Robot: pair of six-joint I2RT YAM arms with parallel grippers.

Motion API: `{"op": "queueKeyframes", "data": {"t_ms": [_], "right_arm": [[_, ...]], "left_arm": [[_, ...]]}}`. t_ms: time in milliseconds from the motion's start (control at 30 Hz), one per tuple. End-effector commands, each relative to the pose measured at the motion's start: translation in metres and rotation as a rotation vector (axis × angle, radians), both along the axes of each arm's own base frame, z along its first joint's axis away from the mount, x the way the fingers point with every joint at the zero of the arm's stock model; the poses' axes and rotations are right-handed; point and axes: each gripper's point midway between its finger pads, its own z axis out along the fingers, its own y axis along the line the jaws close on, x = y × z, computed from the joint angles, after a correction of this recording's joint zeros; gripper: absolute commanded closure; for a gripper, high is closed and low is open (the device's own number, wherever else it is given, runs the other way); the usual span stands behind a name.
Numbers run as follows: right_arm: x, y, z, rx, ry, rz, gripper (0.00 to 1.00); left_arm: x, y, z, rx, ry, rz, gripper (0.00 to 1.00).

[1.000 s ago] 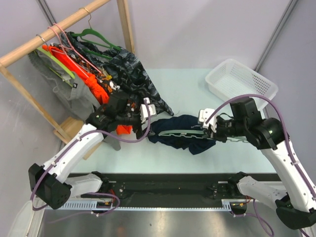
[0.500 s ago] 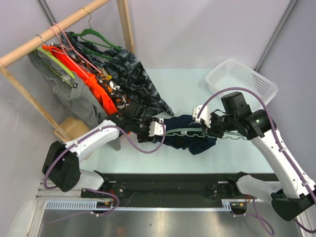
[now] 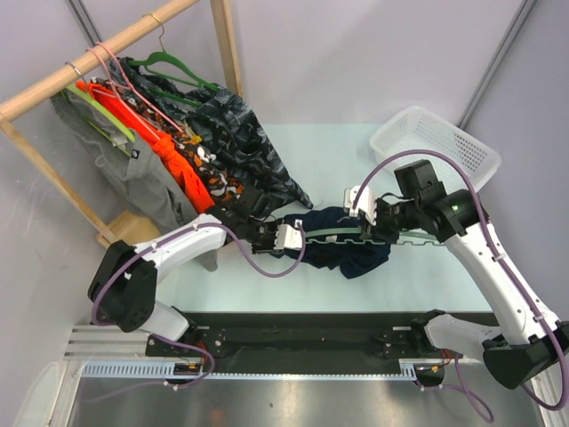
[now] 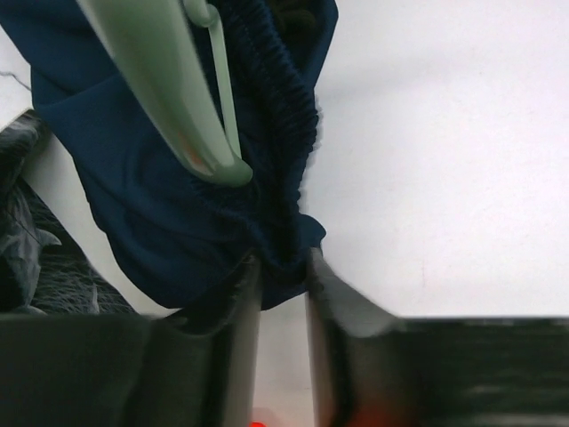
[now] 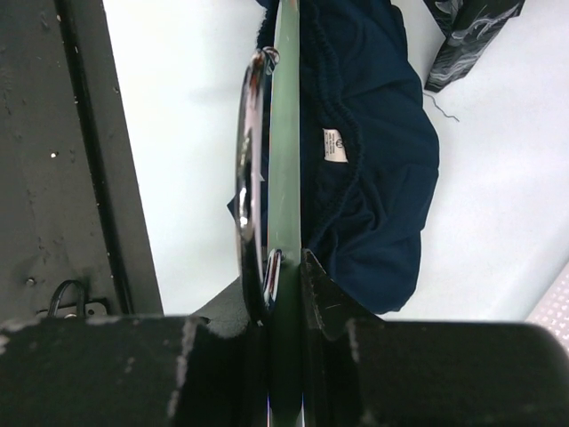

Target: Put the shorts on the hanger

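Note:
The navy shorts [image 3: 357, 255] lie bunched at the middle of the table, threaded on the pale mint hanger [image 3: 331, 233], which lies across them. My left gripper [image 3: 289, 238] is at the shorts' left end. In the left wrist view its jaws [image 4: 283, 267] pinch the gathered edge of the shorts [image 4: 160, 205] just below the hanger's end [image 4: 169, 98]. My right gripper [image 3: 366, 221] is shut on the hanger [image 5: 286, 133] near its metal hook [image 5: 247, 169]. The shorts [image 5: 378, 178] hang beside it, white label [image 5: 334, 145] showing.
A wooden rack [image 3: 98, 53] at the back left holds a patterned garment [image 3: 240, 142], an orange garment [image 3: 169, 151], a dark green hanger [image 3: 178, 67] and pink hangers [image 3: 116, 67]. A white basket [image 3: 436, 147] stands at the back right.
My left arm has swung right from the rack's clothes to the shorts' left end and closed on the cloth. My right gripper has shifted slightly left with the hanger.

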Motion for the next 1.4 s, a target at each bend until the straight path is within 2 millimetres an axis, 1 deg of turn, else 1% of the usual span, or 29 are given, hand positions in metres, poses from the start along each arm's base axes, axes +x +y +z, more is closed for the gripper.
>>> {"op": "queueKeyframes", "data": {"t_ms": [0,67,133,267,300,467,500,567,667,833,867,933,1067,1133,1167,1300,1367], "right_arm": [[0.012,0.007,0.005,0.029,-0.038,0.039,1.00],[0.020,0.008,0.007,0.041,-0.053,0.033,1.00],[0.026,0.010,0.005,0.045,-0.056,0.037,1.00],[0.025,0.017,0.006,0.073,-0.050,0.067,1.00],[0.025,0.018,0.005,0.075,-0.046,0.069,1.00],[0.033,0.026,0.007,0.113,-0.049,0.082,1.00],[0.033,0.027,0.007,0.119,-0.043,0.085,1.00],[0.031,0.031,0.005,0.133,-0.025,0.102,1.00],[0.026,0.031,0.003,0.145,-0.005,0.116,1.00],[0.020,0.025,-0.002,0.147,0.007,0.130,1.00],[0.020,0.025,-0.001,0.151,0.007,0.131,1.00],[0.024,0.024,0.000,0.167,0.009,0.113,1.00],[0.027,0.031,0.001,0.218,0.021,0.126,1.00],[0.029,0.035,-0.003,0.238,0.034,0.136,1.00],[0.030,0.037,-0.003,0.249,0.047,0.128,1.00],[0.036,0.044,-0.003,0.284,0.043,0.119,1.00],[0.037,0.047,0.002,0.309,0.024,0.130,1.00]], "left_arm": [[0.007,-0.014,0.019,-0.047,-0.024,-0.026,0.78],[0.004,-0.015,0.023,-0.050,-0.006,-0.030,0.83],[0.004,-0.016,0.028,-0.054,-0.004,-0.030,0.85],[0.008,-0.016,0.039,-0.053,-0.019,-0.018,0.89],[0.010,-0.018,0.046,-0.061,-0.029,-0.020,0.90],[0.003,-0.024,0.061,-0.074,-0.040,-0.043,0.92],[0.005,-0.027,0.069,-0.085,-0.049,-0.039,0.93],[0.007,-0.031,0.078,-0.097,-0.049,-0.026,0.93],[0.010,-0.035,0.088,-0.101,-0.063,-0.023,0.93],[0.012,-0.037,0.100,-0.102,-0.123,-0.039,0.95],[0.011,-0.039,0.106,-0.110,-0.130,-0.050,0.95],[0.008,-0.040,0.110,-0.109,-0.127,-0.064,0.95],[0.005,-0.051,0.123,-0.133,-0.151,-0.079,0.96],[0.003,-0.056,0.127,-0.143,-0.144,-0.080,0.96],[0.004,-0.059,0.132,-0.150,-0.149,-0.081,0.96],[0.002,-0.069,0.139,-0.165,-0.133,-0.081,0.96],[0.003,-0.071,0.140,-0.175,-0.130,-0.069,0.95]]}}
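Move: The left end of the shorts' waistband sits right between the left fingertips, which are still closing; seen from the right hand it is about 4 cm ahead, 20 cm to the left and 16 cm below. From the left hand, the free end of the hanger held by the right hand is roughly 2 cm ahead, 8 cm to the right and 9 cm up, the shorts' middle some 6 cm ahead and 13 cm right, and the patterned pants' hem about 15 cm ahead and 7 cm right. The left fingers finish closing and pinch the waistband's left end, then carry it about 10 cm up and, increasingly towards the finish, some 4 cm to the right, towards and over the hanger's free end. The right hand keeps its grip on the hanger and eases it about 3 cm forward, 3 cm down and 2 cm left, tilting its left side up slightly. ##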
